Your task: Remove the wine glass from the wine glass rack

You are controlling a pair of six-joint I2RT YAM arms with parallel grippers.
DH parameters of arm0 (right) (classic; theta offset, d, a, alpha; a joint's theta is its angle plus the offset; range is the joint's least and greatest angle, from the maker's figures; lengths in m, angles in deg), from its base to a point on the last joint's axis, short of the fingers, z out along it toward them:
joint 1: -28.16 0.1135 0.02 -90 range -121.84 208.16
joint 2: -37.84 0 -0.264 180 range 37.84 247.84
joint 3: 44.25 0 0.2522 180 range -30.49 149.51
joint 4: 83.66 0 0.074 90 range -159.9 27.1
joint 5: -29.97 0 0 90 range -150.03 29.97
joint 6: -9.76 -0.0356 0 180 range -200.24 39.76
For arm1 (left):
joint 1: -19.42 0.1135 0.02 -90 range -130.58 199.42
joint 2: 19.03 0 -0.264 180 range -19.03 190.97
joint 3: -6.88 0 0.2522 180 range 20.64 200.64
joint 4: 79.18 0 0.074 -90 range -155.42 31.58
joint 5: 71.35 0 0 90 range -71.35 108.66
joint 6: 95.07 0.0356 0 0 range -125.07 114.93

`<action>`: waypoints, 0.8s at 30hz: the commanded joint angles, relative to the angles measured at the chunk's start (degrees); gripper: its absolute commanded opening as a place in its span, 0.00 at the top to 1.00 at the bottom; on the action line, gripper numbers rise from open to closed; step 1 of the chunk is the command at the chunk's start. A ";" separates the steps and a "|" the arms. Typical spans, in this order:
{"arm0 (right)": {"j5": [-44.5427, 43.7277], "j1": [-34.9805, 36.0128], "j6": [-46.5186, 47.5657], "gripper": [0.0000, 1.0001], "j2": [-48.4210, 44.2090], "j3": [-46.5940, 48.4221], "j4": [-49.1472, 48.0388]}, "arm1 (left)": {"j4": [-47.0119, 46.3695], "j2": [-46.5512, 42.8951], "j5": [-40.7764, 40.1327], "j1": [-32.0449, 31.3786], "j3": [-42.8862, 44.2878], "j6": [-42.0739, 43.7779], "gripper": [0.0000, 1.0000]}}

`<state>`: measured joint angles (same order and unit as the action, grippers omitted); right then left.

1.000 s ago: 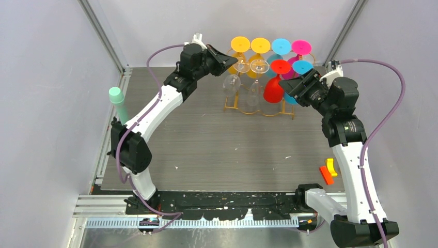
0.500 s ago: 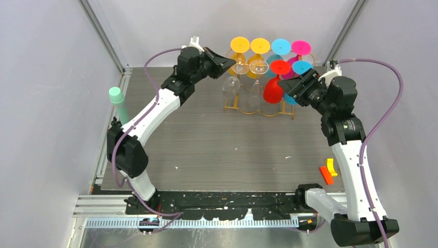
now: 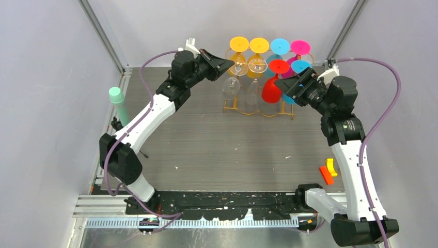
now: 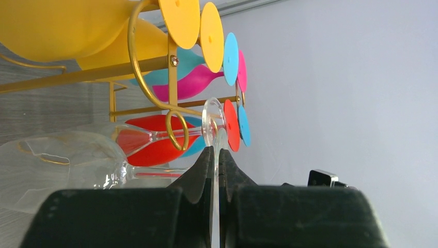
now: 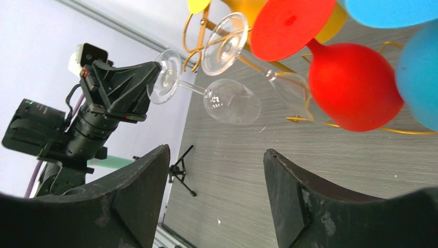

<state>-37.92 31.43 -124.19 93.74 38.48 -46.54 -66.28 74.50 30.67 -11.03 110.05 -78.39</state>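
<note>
The gold wine glass rack (image 3: 243, 108) stands at the far middle of the table, with coloured glasses and a clear one (image 3: 256, 66) hanging upside down from its top rail (image 4: 155, 62). My left gripper (image 3: 229, 64) is shut on the foot of a clear wine glass (image 5: 232, 103) at the rack's left end. That glass is tilted, and its stem (image 4: 150, 170) runs below the gold loop (image 4: 175, 129). My right gripper (image 5: 214, 152) is open and holds nothing. It hangs at the rack's right end, just by the red glass (image 3: 271, 90).
Yellow (image 3: 240, 44), blue (image 3: 280, 45) and pink (image 3: 301, 47) glasses hang on the rack's far side. A green cup (image 3: 116, 95) stands at the table's left edge. Small orange and yellow pieces (image 3: 327, 173) lie at the right edge. A small black stand (image 5: 182, 173) lies on the table.
My left arm has moved only a little, carrying the clear glass by its foot. My right gripper's jaws have opened wider.
</note>
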 commanded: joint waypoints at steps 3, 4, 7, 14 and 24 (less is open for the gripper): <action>8.50 0.25 -0.07 0.25 -0.30 -1.25 -7.99 | -7.93 -4.50 3.11 0.22 -1.98 -2.62 1.00; 9.23 0.25 -0.19 0.25 -0.32 -1.70 -8.72 | -8.45 -4.62 3.63 0.22 -2.46 -2.99 1.00; 11.23 0.29 -0.27 0.25 -0.44 -2.90 -10.92 | -9.99 -5.27 5.02 0.22 -4.64 -4.76 1.00; 13.20 5.51 1.83 0.25 -0.08 -10.16 -27.14 | -15.66 -11.50 6.36 0.14 -13.06 -8.83 1.00; 2.42 25.21 20.31 0.26 1.06 -15.47 -37.66 | -13.08 -24.04 4.86 0.32 -24.73 -14.51 1.00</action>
<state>-31.04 53.98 -111.07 95.11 25.02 -71.88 -75.24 55.38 35.60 -11.03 87.64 -89.14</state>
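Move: The left hand already pinches the rim of the clear wine glass's foot; the upside-down glass's middle is some 9 cm below it, 2 cm to its right and level fore-and-aft. From that hand the second clear glass stands about 9 cm right and 1 cm ahead, the yellow glass 8 cm ahead and 3 cm right, both some 8 cm lower. From the open right hand the held glass is about 10 cm ahead, 14 cm left and 7 cm below; the red glass is 9 cm straight ahead and 6 cm below. Keeping its pinch on the foot, the left hand draws the hanging glass back by some 9 cm and a little left, away from the rack, dipping 2 to 3 cm on the way and then rising to about its old height while the wrist rolls slightly. The right hand, fingers still wide open and empty, sweeps left about 13 cm past the front of the red and second clear glasses towards the held glass, slowly at first and then fast, drawing back some 5 cm and sinking slightly as it swings counter-clockwise by about 30 degrees and tips its fingers upward. ##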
